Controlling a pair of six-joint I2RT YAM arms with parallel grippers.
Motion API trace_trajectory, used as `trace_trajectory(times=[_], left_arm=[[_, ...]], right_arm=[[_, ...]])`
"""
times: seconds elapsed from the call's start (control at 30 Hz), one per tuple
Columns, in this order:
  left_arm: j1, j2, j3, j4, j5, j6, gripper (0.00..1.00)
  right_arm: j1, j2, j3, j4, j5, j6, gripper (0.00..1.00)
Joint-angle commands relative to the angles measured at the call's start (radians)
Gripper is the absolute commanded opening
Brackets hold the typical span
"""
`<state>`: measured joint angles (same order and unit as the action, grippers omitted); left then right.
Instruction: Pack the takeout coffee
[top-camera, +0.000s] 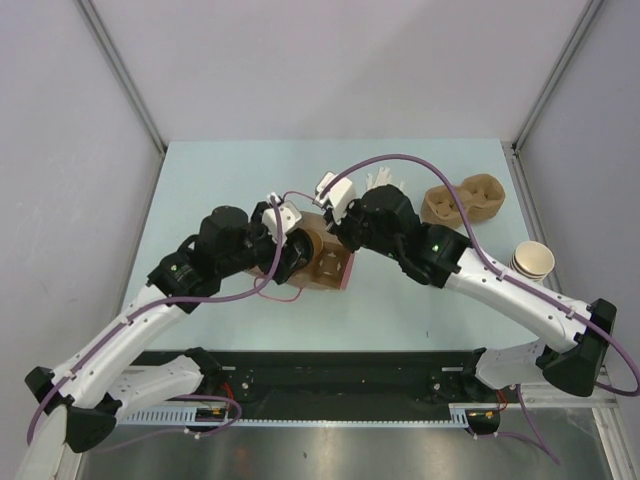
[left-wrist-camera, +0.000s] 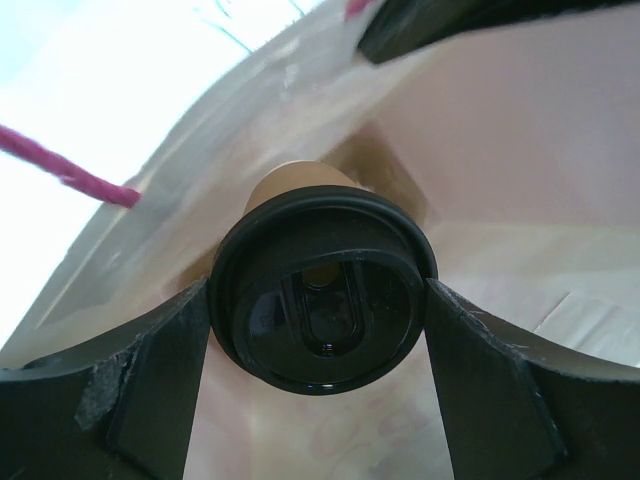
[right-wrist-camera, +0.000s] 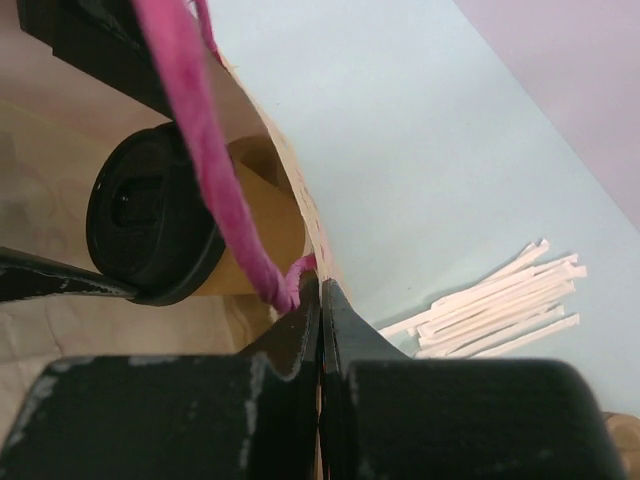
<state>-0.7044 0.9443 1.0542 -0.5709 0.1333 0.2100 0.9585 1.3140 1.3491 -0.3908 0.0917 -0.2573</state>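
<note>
The takeout coffee (left-wrist-camera: 320, 320), a brown paper cup with a black lid, lies inside the paper bag (left-wrist-camera: 520, 150). My left gripper (left-wrist-camera: 318, 300) reaches into the bag's mouth, and its two fingers press on opposite sides of the lid. In the right wrist view the takeout coffee (right-wrist-camera: 150, 225) shows behind the bag's pink handle (right-wrist-camera: 200, 150). My right gripper (right-wrist-camera: 320, 290) is shut on the bag's rim beside that handle. From above, both grippers meet at the bag (top-camera: 330, 268) in the middle of the table, and the cup is mostly hidden.
White paper-wrapped sticks (right-wrist-camera: 500, 300) lie on the pale table (top-camera: 220, 180) just behind the bag. Brown pulp cup carriers (top-camera: 462, 200) sit at the back right. A stack of lidless cups (top-camera: 532, 260) stands by the right edge, over my right arm.
</note>
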Motion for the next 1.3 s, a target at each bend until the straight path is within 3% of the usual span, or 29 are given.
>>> trace_trajectory(times=[0.0, 0.57, 1.0, 1.27], left_arm=[[0.003, -0.03, -0.074, 0.104, -0.015, -0.008, 0.19], [-0.093, -0.259, -0.381, 0.244, -0.17, 0.275, 0.18], [-0.187, -0.274, -0.385, 0.272, -0.288, 0.445, 0.15], [-0.202, -0.268, -0.448, 0.339, -0.342, 0.587, 0.12]], right_arm=[[0.009, -0.053, -0.007, 0.063, 0.06, 0.027, 0.0], [0.045, -0.206, -0.22, 0.188, 0.039, 0.046, 0.0], [0.152, -0.176, -0.234, 0.3, 0.118, -0.082, 0.0], [0.178, -0.174, -0.234, 0.257, 0.092, -0.077, 0.0]])
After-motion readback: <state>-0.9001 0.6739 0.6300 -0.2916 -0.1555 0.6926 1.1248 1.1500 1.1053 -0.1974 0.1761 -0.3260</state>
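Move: The left hand grips the lidded coffee cup inside the paper bag. The cup tray in the bag's bottom lies about 4 cm ahead of that hand, 6 cm to its right and 7 cm lower. The rim pinched by the right hand is about 9 cm to the left hand's right, 2 ahead and 4 higher. From the right hand, the coffee cup is some 6 cm left, 1 back and 6 lower; the straws lie roughly 13 cm ahead, 9 right and 23 below. Down goes the left hand, about 5 cm with a small shift left, rolling some 30 degrees clockwise as seen looking along its fingers while it keeps its hold on the cup inside the bag. The right hand, still pinching the bag's rim, drags it back about 5 cm, veering right and dipping a little, then largely undoing both. ##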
